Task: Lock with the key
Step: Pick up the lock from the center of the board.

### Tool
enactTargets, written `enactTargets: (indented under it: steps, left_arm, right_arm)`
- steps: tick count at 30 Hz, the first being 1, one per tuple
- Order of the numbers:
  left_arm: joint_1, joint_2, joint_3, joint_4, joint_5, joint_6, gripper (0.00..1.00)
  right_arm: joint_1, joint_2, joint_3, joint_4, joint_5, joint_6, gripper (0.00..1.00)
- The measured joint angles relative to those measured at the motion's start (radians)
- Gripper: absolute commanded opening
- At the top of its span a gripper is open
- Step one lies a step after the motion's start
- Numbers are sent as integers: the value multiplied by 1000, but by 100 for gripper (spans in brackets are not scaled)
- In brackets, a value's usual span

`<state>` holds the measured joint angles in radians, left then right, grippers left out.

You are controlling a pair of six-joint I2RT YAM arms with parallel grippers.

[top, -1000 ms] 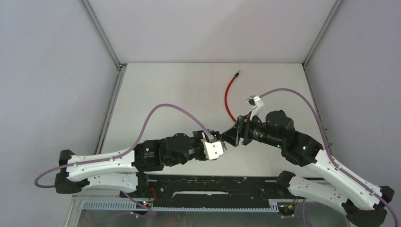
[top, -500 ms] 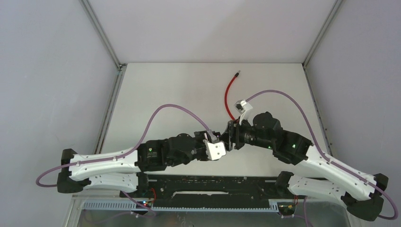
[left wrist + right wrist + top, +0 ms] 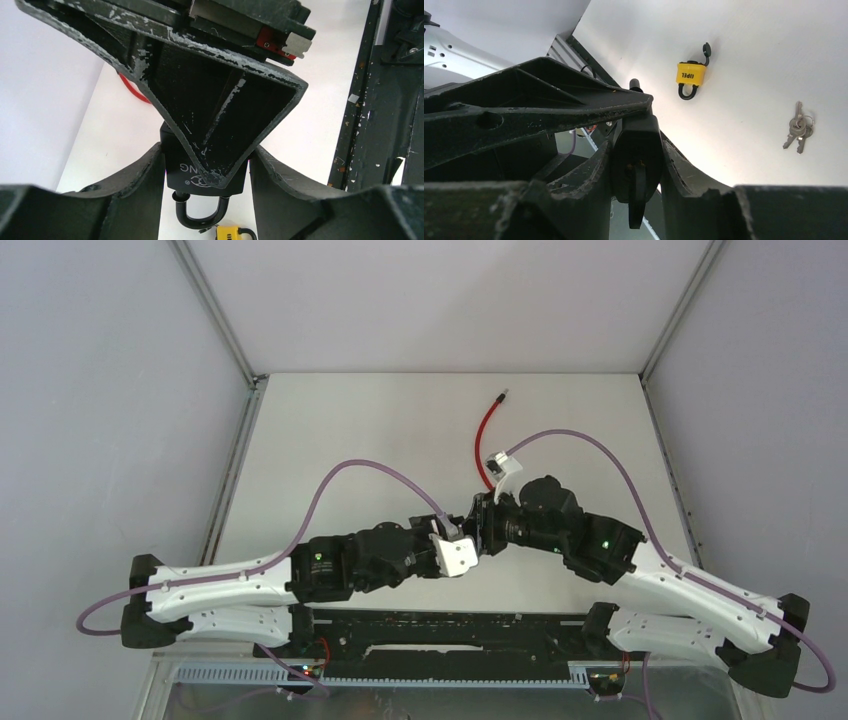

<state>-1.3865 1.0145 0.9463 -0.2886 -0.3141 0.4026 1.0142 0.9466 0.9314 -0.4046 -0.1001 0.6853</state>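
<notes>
A black padlock (image 3: 175, 172) sits crosswise between the fingers of my left gripper (image 3: 205, 170), which is shut on its narrow sides. Its shackle (image 3: 200, 216) points toward the left wrist, and one leg ends just outside the body. From the opposite side, my right gripper (image 3: 635, 150) straddles the lock's key end (image 3: 636, 135). The black-headed key (image 3: 636, 200) sticks out of it edge-on, with a gap to each finger. One right finger (image 3: 220, 115) covers most of the lock in the left wrist view. In the top view the left gripper (image 3: 468, 540) and right gripper (image 3: 484, 524) meet and hide the lock.
A yellow padlock (image 3: 689, 75) lies on the white table just past the black one, also seen as the yellow padlock (image 3: 230, 234). A bunch of keys (image 3: 798, 127) lies to its right. A red cable (image 3: 486, 440) runs toward the back. The dark base rail (image 3: 380, 100) borders the near edge.
My right arm has swung left and come in onto the lock held by the left gripper, and its fingers have narrowed around the key end. The left arm has held still.
</notes>
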Motion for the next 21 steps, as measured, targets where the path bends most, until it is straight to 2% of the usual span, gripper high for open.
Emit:
enactTargets:
  steps: [1,2,5,7,10,12,13,17,21]
  left_arm:
    - [0,0,0,2,-1,0,44]
    - [-1,0,0,6,-2,0,55]
    - [-2,0,0,30,-6,-2,78]
    - [-3,-5,0,50,-20,-14,82]
    - [-4,-43,-2,65,-44,-56,90]
    - [-4,-120,-29,84,-74,-114,99]
    - [-4,-162,-46,88,-90,-139,100]
    - [-4,-354,-128,101,-216,-303,98]
    - [3,-488,-178,116,-347,-544,91]
  right_arm:
    - [0,-2,0,1,3,-2,10]
    - [1,-6,0,2,7,-5,9]
    - [2,-24,0,3,20,-13,4]
    - [4,-39,0,-10,47,-28,0]
    - [0,-53,0,-55,138,-58,0]
    - [-2,-51,0,-95,224,-81,0]
    - [-2,-49,0,-113,258,-93,0]
    - [-4,-26,-13,-171,402,-150,0]
    - [8,-64,-119,-97,491,-232,0]
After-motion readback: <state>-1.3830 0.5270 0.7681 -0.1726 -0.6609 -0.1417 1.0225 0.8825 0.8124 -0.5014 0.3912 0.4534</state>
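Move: The black padlock is between both my hands, gripped by each: its middle is practically at my left hand point and about 1 cm to the left of my right one. From my right hand the keys lie on the board about 7 cm ahead, 2 cm to the right and 26 cm below. The yellow padlock lies some 5 cm ahead, 15 cm to the left and 25 cm below that hand. I open my left fingers from around the black padlock while lifting, then pull that hand about 11 cm left and 7 cm up, tipping its fingers upward and swinging them forward. My right hand keeps its pinch and, after a tiny rise, carries the padlock right, forward and down, roughly 8 cm to the right, its fingers tilting farther down and turning clockwise. ##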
